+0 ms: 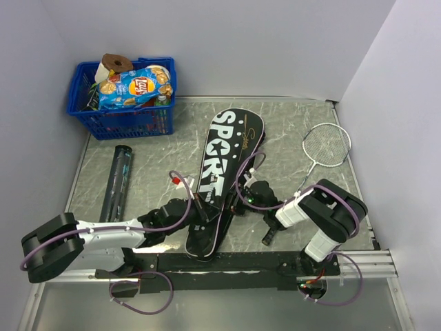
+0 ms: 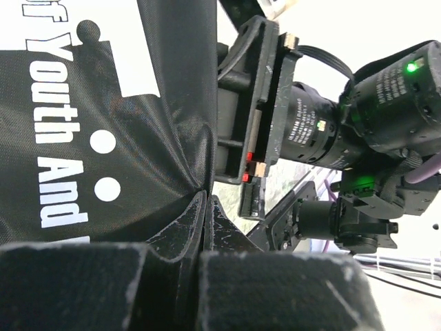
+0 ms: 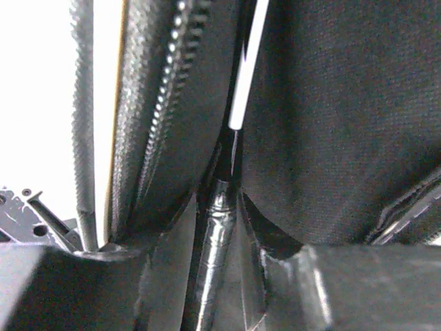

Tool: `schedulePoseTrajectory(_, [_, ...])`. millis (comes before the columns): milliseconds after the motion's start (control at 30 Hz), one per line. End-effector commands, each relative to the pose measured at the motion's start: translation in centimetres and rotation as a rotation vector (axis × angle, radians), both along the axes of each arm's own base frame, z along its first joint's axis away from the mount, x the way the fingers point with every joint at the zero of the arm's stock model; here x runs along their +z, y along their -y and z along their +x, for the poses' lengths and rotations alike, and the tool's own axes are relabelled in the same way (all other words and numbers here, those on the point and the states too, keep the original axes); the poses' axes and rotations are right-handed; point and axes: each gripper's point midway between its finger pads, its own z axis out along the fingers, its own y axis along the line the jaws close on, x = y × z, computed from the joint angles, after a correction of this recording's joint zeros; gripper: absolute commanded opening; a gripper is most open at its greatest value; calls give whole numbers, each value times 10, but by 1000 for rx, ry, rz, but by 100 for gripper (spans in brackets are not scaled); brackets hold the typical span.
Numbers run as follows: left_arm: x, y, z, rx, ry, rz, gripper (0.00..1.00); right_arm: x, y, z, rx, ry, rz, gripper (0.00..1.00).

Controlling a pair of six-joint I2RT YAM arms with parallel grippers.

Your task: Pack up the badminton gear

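The black "SPORT" cover [image 1: 219,172] lies slantwise on the table. My left gripper [image 1: 198,215] is shut on the cover's near edge; in the left wrist view the fingertips [image 2: 200,210] pinch the black fabric [image 2: 103,103]. My right gripper [image 1: 242,200] is at the cover's right edge, open around a black-wrapped racket handle [image 3: 219,227] whose shaft [image 3: 244,69] runs into the open cover beside the zipper [image 3: 165,103]. A second silver racket [image 1: 326,145] lies at the right. The dark tube [image 1: 118,181] lies at the left. No shuttlecocks are in view.
A blue plastic basket [image 1: 148,118] of snacks stands at the back left corner. White walls close in the table on the left, back and right. My right gripper's body [image 2: 275,131] sits close beside the left one. Purple cables loop over both arms.
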Motion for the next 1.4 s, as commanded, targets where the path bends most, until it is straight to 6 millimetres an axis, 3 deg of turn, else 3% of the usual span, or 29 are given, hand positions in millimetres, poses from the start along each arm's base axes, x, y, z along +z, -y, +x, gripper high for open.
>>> schedulePoseTrajectory(0, [11,12,-3,-37,19,1,1,26,4,6,-16,92,17,43])
schedulePoseTrajectory(67, [8,13,-2,-36,19,4,1,37,13,7,-33,125,-19,46])
schedulePoseTrajectory(100, [9,14,-1,-35,27,1,1,24,21,1,-19,99,-108,48])
schedulePoseTrajectory(133, [11,14,1,-31,34,-3,1,37,26,1,-27,129,-118,49])
schedulePoseTrajectory(200, [15,15,4,-29,52,2,1,41,38,6,-53,157,-207,54])
schedulePoseTrajectory(367, [26,13,10,-31,101,8,1,48,93,-6,-118,140,-453,61])
schedulePoseTrajectory(400, [28,13,10,-32,103,5,1,64,104,4,-180,179,-484,61])
schedulePoseTrajectory(433, [29,13,10,-34,105,2,1,54,126,-2,-199,126,-580,62])
schedulePoseTrajectory(533, [36,12,10,-47,121,-24,1,64,159,10,-284,115,-688,62])
schedulePoseTrajectory(567, [37,12,10,-50,126,-22,1,59,181,11,-326,64,-747,62])
schedulePoseTrajectory(800, [62,2,11,-47,184,-64,1,66,255,48,-531,-72,-869,63])
schedulePoseTrajectory(1033, [67,-7,14,-38,204,-77,1,43,301,72,-612,-211,-881,61])
schedulePoseTrajectory(1367, [72,-4,11,-81,219,-115,1,9,328,92,-625,-354,-957,60])
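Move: About 33 cm to the right hand's right and 11 cm ahead lies the middle of the second racket, flat on the table some 5 cm lower; its black grip is 22 cm to the hand's right and 9 cm back. The bag's middle is 12 cm ahead and 5 cm left, and the packed racket's neck lies right below the fingers. From the left hand, the second racket is about 40 cm right, 12 cm ahead and 9 cm lower. Coming out of the open bag, the right hand leaves the packed racket's neck, rises about 8 cm, then sweeps some 30 cm to the right and a little forward before sinking over the second racket's shaft just beyond its grip. Its fingers open wider and the wrist swings until they point nearly straight down. The left hand keeps the bag's edge pinched and lifts about 4 cm. ##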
